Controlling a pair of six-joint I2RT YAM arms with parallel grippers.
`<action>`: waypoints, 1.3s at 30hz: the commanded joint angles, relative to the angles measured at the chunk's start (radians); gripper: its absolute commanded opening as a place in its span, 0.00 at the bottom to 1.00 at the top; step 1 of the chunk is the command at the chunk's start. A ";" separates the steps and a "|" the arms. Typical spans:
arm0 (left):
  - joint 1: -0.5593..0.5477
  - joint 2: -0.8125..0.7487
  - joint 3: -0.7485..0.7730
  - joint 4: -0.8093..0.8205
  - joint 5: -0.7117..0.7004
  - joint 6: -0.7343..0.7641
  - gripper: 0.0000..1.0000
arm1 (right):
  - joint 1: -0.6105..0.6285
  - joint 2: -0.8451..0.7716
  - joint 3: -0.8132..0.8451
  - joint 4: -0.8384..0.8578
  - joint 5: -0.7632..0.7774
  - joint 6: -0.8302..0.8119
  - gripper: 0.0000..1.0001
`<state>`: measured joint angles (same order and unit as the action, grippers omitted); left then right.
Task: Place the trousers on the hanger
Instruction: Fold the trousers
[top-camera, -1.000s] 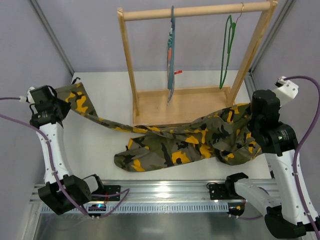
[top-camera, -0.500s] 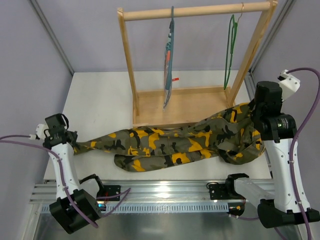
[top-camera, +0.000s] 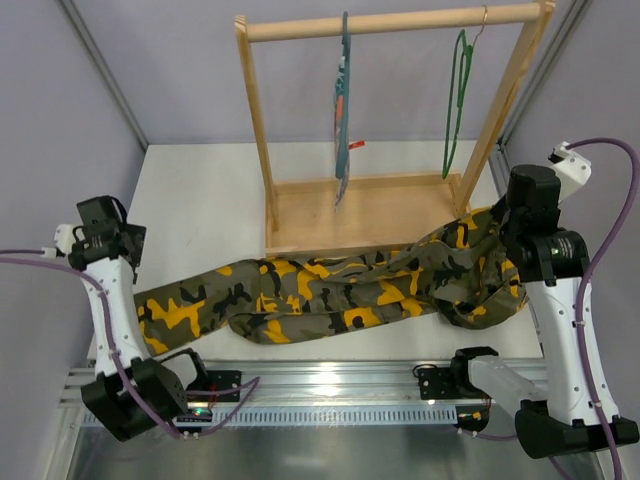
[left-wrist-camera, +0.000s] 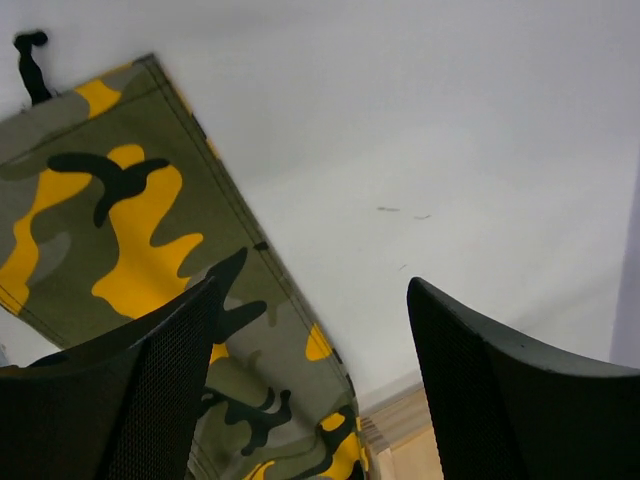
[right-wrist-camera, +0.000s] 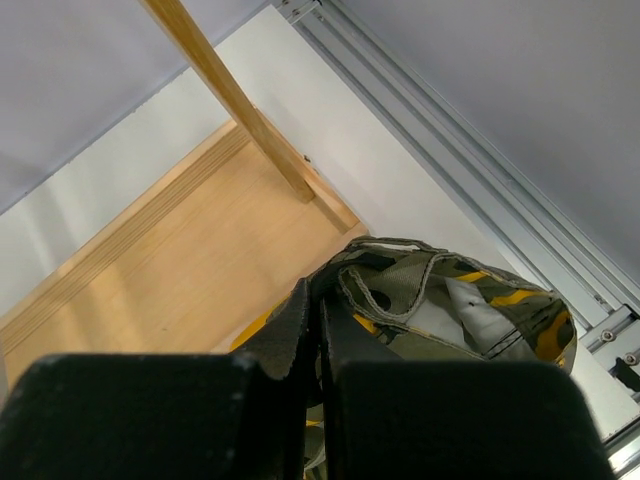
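The camouflage trousers (top-camera: 340, 292) lie stretched across the table, one leg end at the left (left-wrist-camera: 120, 210) and the waist bunched at the right (right-wrist-camera: 440, 300). My left gripper (top-camera: 108, 243) hovers above that leg end. In the left wrist view the left gripper (left-wrist-camera: 312, 290) is open, nothing between its fingers (left-wrist-camera: 150, 380). My right gripper (top-camera: 508, 228) is shut on the waistband, and the right wrist view shows the right gripper (right-wrist-camera: 318, 295) pinching the bunched waist end. The green wire hanger (top-camera: 455, 100) hangs from the rail at the back right, apart from both grippers.
A wooden rack (top-camera: 390, 20) with a flat base (top-camera: 360, 205) stands at the back centre; its post (right-wrist-camera: 230, 100) and base (right-wrist-camera: 150, 270) are close to my right gripper. A striped cloth on another hanger (top-camera: 342, 120) hangs mid-rail. A metal rail (top-camera: 330, 385) runs along the near edge.
My left gripper has opened and let go of the trouser leg, which now lies flat on the table at the left. The left arm has drawn back from it. The right arm stays put.
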<state>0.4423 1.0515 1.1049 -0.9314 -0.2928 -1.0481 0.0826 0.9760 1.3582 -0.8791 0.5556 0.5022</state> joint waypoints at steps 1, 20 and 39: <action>-0.025 0.160 0.000 -0.045 0.058 -0.061 0.75 | -0.007 -0.008 -0.005 0.080 -0.013 0.007 0.04; 0.044 0.643 0.003 -0.077 -0.149 -0.093 0.69 | -0.006 -0.007 -0.080 0.126 -0.025 0.004 0.04; 0.044 0.647 0.012 0.043 -0.037 -0.109 0.74 | -0.006 0.000 -0.130 0.138 -0.036 0.010 0.04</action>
<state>0.4816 1.7374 1.0847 -0.9455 -0.3805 -1.1454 0.0807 0.9752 1.2297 -0.7921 0.5030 0.5034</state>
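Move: The left hand, empty and open, hangs over the end of the upper trouser leg, which lies flat about 19 cm below, 2 cm back and 3 cm left; the hem is some 9 cm left and 6 cm back. The lower leg's end is about 21 cm right and 11 cm back, the rack base's near left corner 25 cm right and 8 cm ahead. From the right hand, that upper leg end is about 75 cm left, 4 cm back and 32 cm below. The left hand drops some 19 cm onto the end of the spread trouser leg, its wrist tipping over by about 40 degrees so the open fingers point nearly straight down, and it stays low there with the tips spread on the cloth, one beside the leg's far edge. The right hand keeps its pinch on the raised other end of the trousers and eases it down by 3 to 4 cm, slightly forward. ##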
